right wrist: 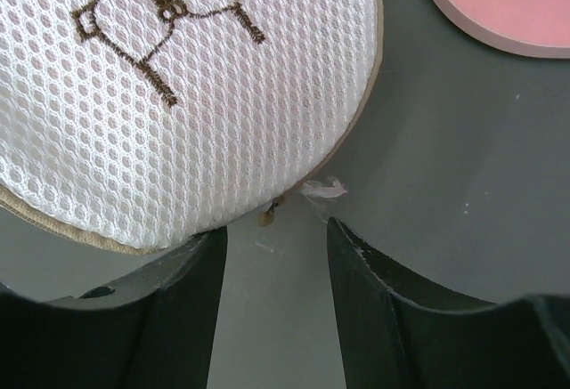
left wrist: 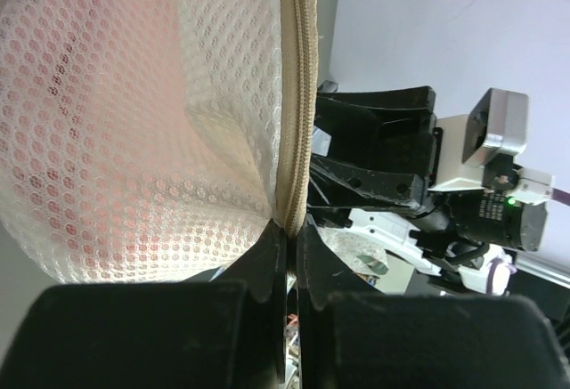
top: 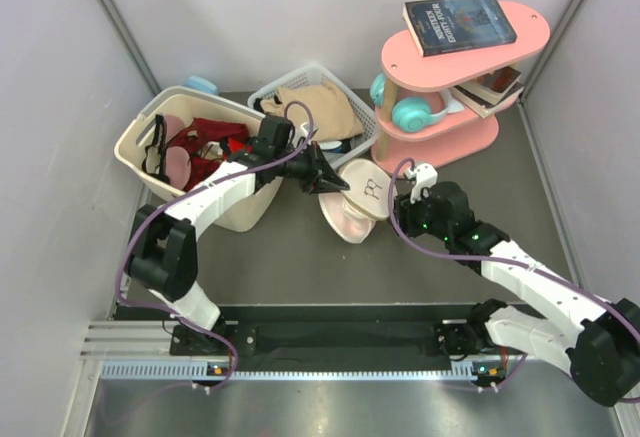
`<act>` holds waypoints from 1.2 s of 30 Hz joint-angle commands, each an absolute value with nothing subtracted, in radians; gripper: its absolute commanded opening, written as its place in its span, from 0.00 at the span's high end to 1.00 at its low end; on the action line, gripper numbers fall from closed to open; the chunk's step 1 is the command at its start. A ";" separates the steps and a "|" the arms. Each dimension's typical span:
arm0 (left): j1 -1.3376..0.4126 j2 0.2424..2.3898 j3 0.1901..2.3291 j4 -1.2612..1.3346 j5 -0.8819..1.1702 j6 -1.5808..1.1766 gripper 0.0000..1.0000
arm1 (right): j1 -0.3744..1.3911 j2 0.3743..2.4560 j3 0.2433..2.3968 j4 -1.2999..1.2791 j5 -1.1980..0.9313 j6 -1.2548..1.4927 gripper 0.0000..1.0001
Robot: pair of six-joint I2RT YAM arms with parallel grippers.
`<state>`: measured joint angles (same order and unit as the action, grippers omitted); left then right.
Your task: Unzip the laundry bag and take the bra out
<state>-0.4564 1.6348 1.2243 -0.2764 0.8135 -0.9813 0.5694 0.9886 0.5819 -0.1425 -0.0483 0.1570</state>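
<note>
The laundry bag (top: 358,200), a round cream mesh pouch with a dark bra-shaped logo (right wrist: 165,15), hangs above the dark table, held up by my left gripper. My left gripper (top: 334,185) is shut on its tan zip rim (left wrist: 300,104), which stands pinched between the black fingertips (left wrist: 276,251). My right gripper (right wrist: 276,238) sits at the bag's right edge, open, with bare table between its fingers. The small zip pull (right wrist: 267,217) lies just ahead of that gap, touching neither finger. The bra is hidden; only a pink tint shows through the mesh (left wrist: 134,122).
A cream laundry basket (top: 140,147) with red garments stands at the left. Behind the bag is a white grid basket (top: 358,115) holding tan cloth. A pink two-tier shelf (top: 440,142) with books and teal headphones (top: 410,113) stands close on the right.
</note>
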 commanded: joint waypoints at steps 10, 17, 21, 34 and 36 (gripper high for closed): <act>-0.451 1.559 1.195 -0.051 0.900 -1.137 1.00 | 0.580 0.969 0.571 -0.008 -0.011 0.124 0.58; -0.449 1.545 1.163 -0.017 0.913 -1.163 1.00 | 0.580 0.968 0.572 0.034 0.021 0.110 0.82; -0.451 1.551 1.152 -0.020 0.908 -1.149 1.00 | 0.580 0.940 0.580 0.017 0.026 0.112 0.98; -0.440 1.674 1.281 -0.215 0.807 -0.994 0.37 | 0.581 0.905 0.589 -0.196 0.057 0.170 1.00; -0.442 1.671 1.346 -0.320 0.715 -0.892 0.22 | 0.581 0.931 0.603 -0.210 0.031 0.182 1.00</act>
<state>-0.4465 1.6745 1.2125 -0.1490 0.8352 -1.0702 0.5697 0.8932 0.5682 -0.1703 0.0555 0.1448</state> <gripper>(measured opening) 0.646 0.025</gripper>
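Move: The zipper pull is about 2 cm ahead and 1 cm left of the open right gripper, level with it. From that gripper, the embroidered lid's middle lies some 3 cm forward and 6 cm left, slightly higher; the pink shelf's base is about 13 cm forward, 8 cm right and lower. The shut left gripper already holds the zippered edge; from it the pull is roughly 4 cm back and 9 cm right, a little lower. Ease the right gripper about 2 cm forward and slightly up to the zipper pull, closing to pinch it, then draw it back and right about 2 cm, rising and then dipping. Meanwhile lift the bag's edge some 3 cm with the left gripper; sink again, opening wide late to let go of the edge as that hand edges forward. ##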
